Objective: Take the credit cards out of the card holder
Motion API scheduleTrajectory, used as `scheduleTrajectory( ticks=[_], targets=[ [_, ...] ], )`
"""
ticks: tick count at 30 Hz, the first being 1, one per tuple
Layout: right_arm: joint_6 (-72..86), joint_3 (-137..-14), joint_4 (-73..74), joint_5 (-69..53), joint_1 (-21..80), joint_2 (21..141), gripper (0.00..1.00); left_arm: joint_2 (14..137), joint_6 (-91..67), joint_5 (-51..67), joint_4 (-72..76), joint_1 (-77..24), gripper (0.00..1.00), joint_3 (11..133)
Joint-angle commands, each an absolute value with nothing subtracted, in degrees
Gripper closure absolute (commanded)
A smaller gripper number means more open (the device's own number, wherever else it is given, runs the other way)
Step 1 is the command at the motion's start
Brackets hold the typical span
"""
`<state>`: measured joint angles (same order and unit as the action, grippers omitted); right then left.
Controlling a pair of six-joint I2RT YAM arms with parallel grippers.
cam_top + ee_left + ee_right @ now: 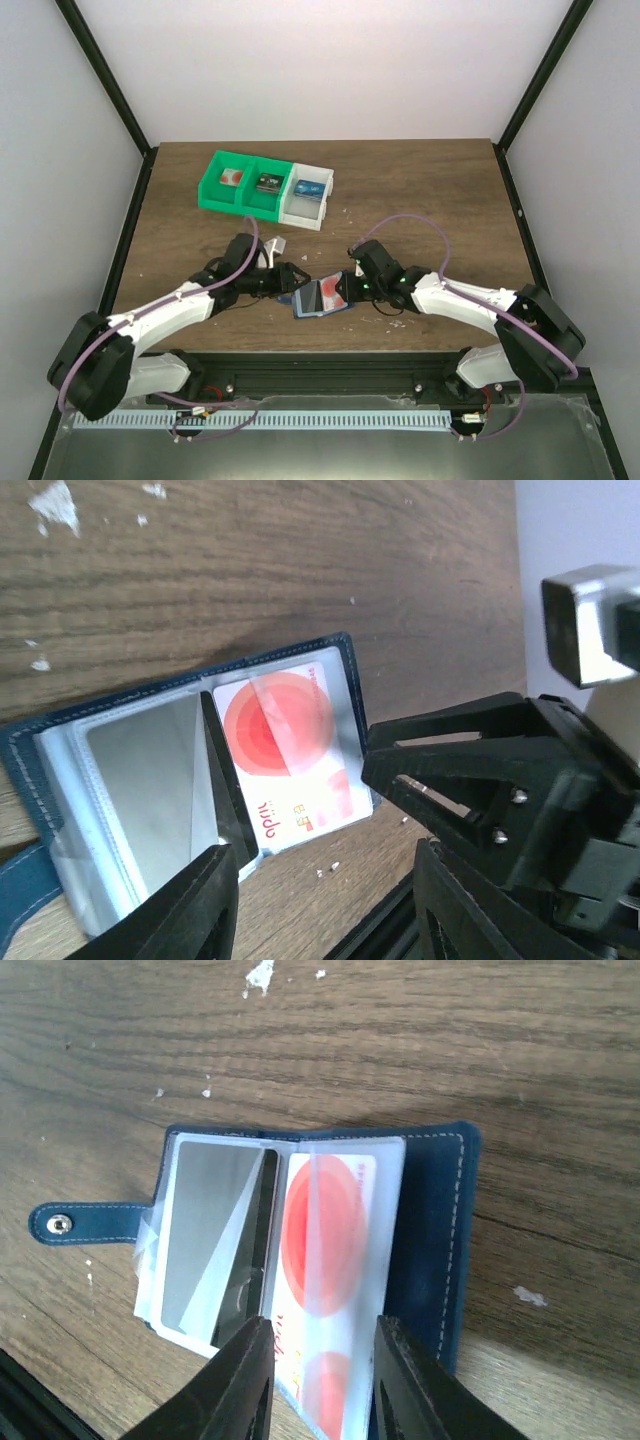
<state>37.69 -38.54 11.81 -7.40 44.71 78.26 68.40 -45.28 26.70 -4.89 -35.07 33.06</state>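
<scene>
The blue card holder [310, 299] lies open on the wooden table between my two grippers. One credit card, white with a red spot [322, 1228], sits in the clear pocket of the leaf on my right; the other pocket [205, 1225] looks empty. My right gripper [322, 1380] is open, its fingers astride the near end of that card; contact cannot be told. At the holder's left edge my left gripper [325, 910] is also open, with nothing between its fingers. The same card [280, 725] and holder [140, 770] show in the left wrist view.
A green-and-white three-compartment tray [265, 188] stands at the back left, with a red-and-white card [232, 178], a dark card [268, 182] and a blue card [308, 188] in its compartments. The holder's snap strap [85, 1224] sticks out to the left. White crumbs dot the table.
</scene>
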Motion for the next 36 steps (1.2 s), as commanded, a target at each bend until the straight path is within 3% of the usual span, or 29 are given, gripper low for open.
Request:
scheduleTrajectory(
  ticks=[1, 12, 25, 36],
  targets=[
    [37.0, -38.2, 8.9, -9.4, 44.2, 78.2, 0.74, 72.9, -48.3, 32.6, 4.6, -36.0, 0.51, 31.3],
    [38.0, -33.5, 5.0, -10.6, 44.1, 79.9, 0.94, 79.4, -49.1, 34.1, 11.2, -37.4, 0.51, 30.4],
    [39.3, -28.5, 1.9, -10.5, 44.1, 80.0, 0.94, 81.3, -51.4, 34.7, 17.8, -37.4, 0.54, 26.5],
    [39.0, -34.0, 5.8, -11.6, 44.1, 75.7, 0.91, 84.8, -52.0, 33.4, 21.4, -37.4, 0.54, 27.0]
  ],
)
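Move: The red-circle card, still in its clear sleeve, has its middle about 5 cm below the right hand, some 2 cm ahead and 2 cm to its left. The grey sleeve lies 5 cm to the left of that card, and the holder's snap strap another 4 cm beyond, both about 1 cm nearer the bases. From the left hand the card is around 6 cm right, 2 cm ahead and 9 cm down. Contact can't be made out for certain: the right fingers shut and come down about 4.5 cm, drawing back some 2.5 cm and slightly right, to the sleeve over the card's near right corner, pause there, then rise about 1 cm. The left hand, fingers kept half open, first shifts right about 3 cm as it sinks, then mostly descends, about 5.5 cm in all, towards the card's near left side. ##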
